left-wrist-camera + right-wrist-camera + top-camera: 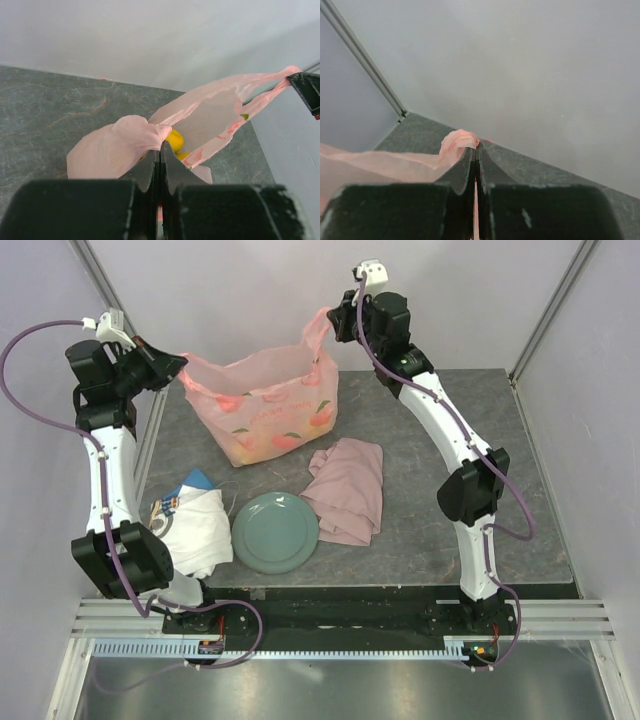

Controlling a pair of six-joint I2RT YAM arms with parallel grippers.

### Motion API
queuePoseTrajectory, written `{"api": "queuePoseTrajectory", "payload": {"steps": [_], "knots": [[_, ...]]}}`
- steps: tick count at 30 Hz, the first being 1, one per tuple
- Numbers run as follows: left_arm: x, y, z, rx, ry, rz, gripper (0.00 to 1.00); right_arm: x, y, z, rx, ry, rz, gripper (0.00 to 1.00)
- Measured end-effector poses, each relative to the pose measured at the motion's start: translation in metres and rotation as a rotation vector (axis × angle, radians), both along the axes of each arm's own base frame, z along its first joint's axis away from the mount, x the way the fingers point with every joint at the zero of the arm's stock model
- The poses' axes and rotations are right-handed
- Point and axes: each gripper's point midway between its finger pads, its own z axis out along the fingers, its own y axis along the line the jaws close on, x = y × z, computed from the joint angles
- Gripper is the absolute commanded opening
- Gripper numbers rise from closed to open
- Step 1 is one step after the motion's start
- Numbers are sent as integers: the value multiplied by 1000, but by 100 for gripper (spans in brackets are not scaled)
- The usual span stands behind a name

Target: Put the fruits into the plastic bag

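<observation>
The pale-pink plastic bag hangs stretched between both arms at the back of the table, its mouth open upward. My left gripper is shut on the bag's left handle. My right gripper is shut on the right handle, held higher. Yellow fruit shows inside the bag mouth in the left wrist view, with a bit of green printed leaf near the far rim. The other fruits sit in the bag, seen only as dim shapes through the film.
A grey-green plate lies near the front with nothing on it. A dusty-pink cloth lies to its right, a white cloth to its left. Walls and frame posts close in the back and sides.
</observation>
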Motion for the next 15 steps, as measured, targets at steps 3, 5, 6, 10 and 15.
{"api": "queuePoseTrajectory", "payload": {"steps": [3,5,6,10,15], "knots": [[1,1,-6,6,6,-1,10,3,4,-23,-14,41,12,18],[1,1,-14,9,18,-2,31,5,7,-39,-20,74,21,27],[1,1,-19,13,25,-3,39,5,8,-45,-21,86,23,35],[1,2,-27,35,32,-7,67,5,11,-68,-35,132,39,52],[0,2,-26,42,22,-8,81,2,15,-83,-49,155,65,67]]}}
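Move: Each hand still grips one upper corner of the stretched-open plastic bag. The bag's fruit-filled bottom lies about 19 cm right of the left hand, 1 cm farther out and 33 cm below, and about 10 cm back, 11 cm left and 36 cm below the right hand. From the left hand, the empty plate is 24 cm back and 18 cm right; the pink cloth, from the right hand, is 25 cm back and 3 cm right, both on the table. Both hands lower the bag's corners towards the table and open to release them, the right sinking about 8 cm and still going as its fingers tip down some 10 degrees, the left sinking only about 3 cm before it stops. The left fingers open to about three quarters with the rim slack between them, while the right open a little over halfway with the bag's loop still hanging on their left finger. ##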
